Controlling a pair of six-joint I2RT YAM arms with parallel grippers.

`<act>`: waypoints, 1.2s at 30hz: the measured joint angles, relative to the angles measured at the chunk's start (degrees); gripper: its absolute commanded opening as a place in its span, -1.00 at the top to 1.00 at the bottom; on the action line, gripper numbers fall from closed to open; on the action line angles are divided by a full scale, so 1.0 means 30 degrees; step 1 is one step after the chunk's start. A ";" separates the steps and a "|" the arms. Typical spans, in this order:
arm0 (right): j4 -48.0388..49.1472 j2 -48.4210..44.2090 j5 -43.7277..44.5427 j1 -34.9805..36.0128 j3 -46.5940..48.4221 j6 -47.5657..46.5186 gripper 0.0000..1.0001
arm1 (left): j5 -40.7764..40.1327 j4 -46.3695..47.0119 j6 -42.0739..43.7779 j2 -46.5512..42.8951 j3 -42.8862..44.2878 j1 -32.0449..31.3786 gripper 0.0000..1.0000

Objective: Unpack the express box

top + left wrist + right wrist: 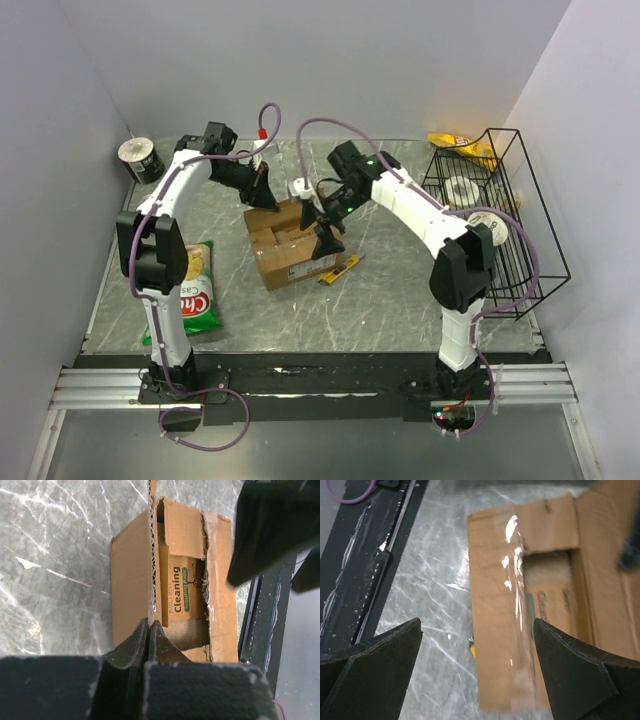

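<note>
The express box [290, 248] stands mid-table with its top flaps apart. My left gripper [268, 200] is at its far left corner, shut on the corrugated edge of one raised flap [151, 555]; in the left wrist view the fingers [135, 645] pinch that edge. Inside the box lies a smaller carton printed "Kitchen Cleaning Scouring Pads" [182, 587]. My right gripper [325, 228] hovers open over the box's right side. In the right wrist view its jaws [478, 625] stand wide above a flap with glossy tape [512, 630], touching nothing.
A yellow utility knife [340, 268] lies just right of the box. A green snack bag [197, 290] lies at the left. A black wire rack [505, 225] holding tape rolls stands at the right, a yellow packet [455, 145] behind it. A roll [140, 158] sits at the far left corner.
</note>
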 measured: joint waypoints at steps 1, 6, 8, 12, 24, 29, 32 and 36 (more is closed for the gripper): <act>-0.0051 0.0197 0.0036 0.0204 0.0080 -0.0073 -0.96 | 0.0000 0.0022 -0.0022 0.0000 0.0000 -0.0080 0.98; -0.0073 0.1574 0.0248 0.1035 0.0248 0.0342 -0.93 | -0.0124 0.0058 -0.0022 0.0000 0.0000 -0.0831 0.98; -0.0204 0.2120 0.0430 0.1107 0.0364 0.0525 -0.92 | -0.0153 0.0233 -0.0168 -0.0007 -0.0073 -0.1202 0.98; -0.0372 0.2543 0.0823 0.1122 0.0510 0.0809 -0.87 | -0.0182 0.0736 -0.0386 -0.0036 -0.0597 -0.1574 0.98; -0.1821 0.2528 0.1843 0.1515 0.0597 0.0882 -0.42 | -0.1035 0.1807 -0.1698 -0.0044 -0.0772 -0.1464 0.98; -0.0510 0.1224 0.2929 0.1690 -0.0707 0.1239 -0.22 | -0.1005 0.2521 -0.2470 -0.0044 -0.1282 -0.1537 0.98; 0.1435 -0.1107 0.3949 0.2113 -0.3155 0.1304 -0.12 | -0.0969 0.2798 -0.3096 -0.0044 -0.1581 -0.1574 0.98; 0.3315 -0.4524 0.5056 0.2958 -0.6011 0.1712 0.02 | -0.1202 0.3439 -0.3585 -0.0036 -0.1639 -0.1603 0.98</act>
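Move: The right hand, open wide, hovers just off the express box's near flap: the flap's middle lies about 4 cm to its left, level fore and aft, some 5 cm below. The scouring pads show in the opening, about 4 cm ahead, 5 cm left and 9 cm down; the yellow knife lies 6 cm back, 4 cm right, 16 cm below. From the left hand the near flap is roughly 11 cm back, 6 cm right and 5 cm lower. The right hand hooks its forward finger behind the near flap: it sinks about 5 cm with the flap coming between its fingers, then draws back and rises some 3 cm, closing to about half open and levering the flap outward. The left hand, still pinching the far flap, gives about 3 cm to the right and 2 cm down. ##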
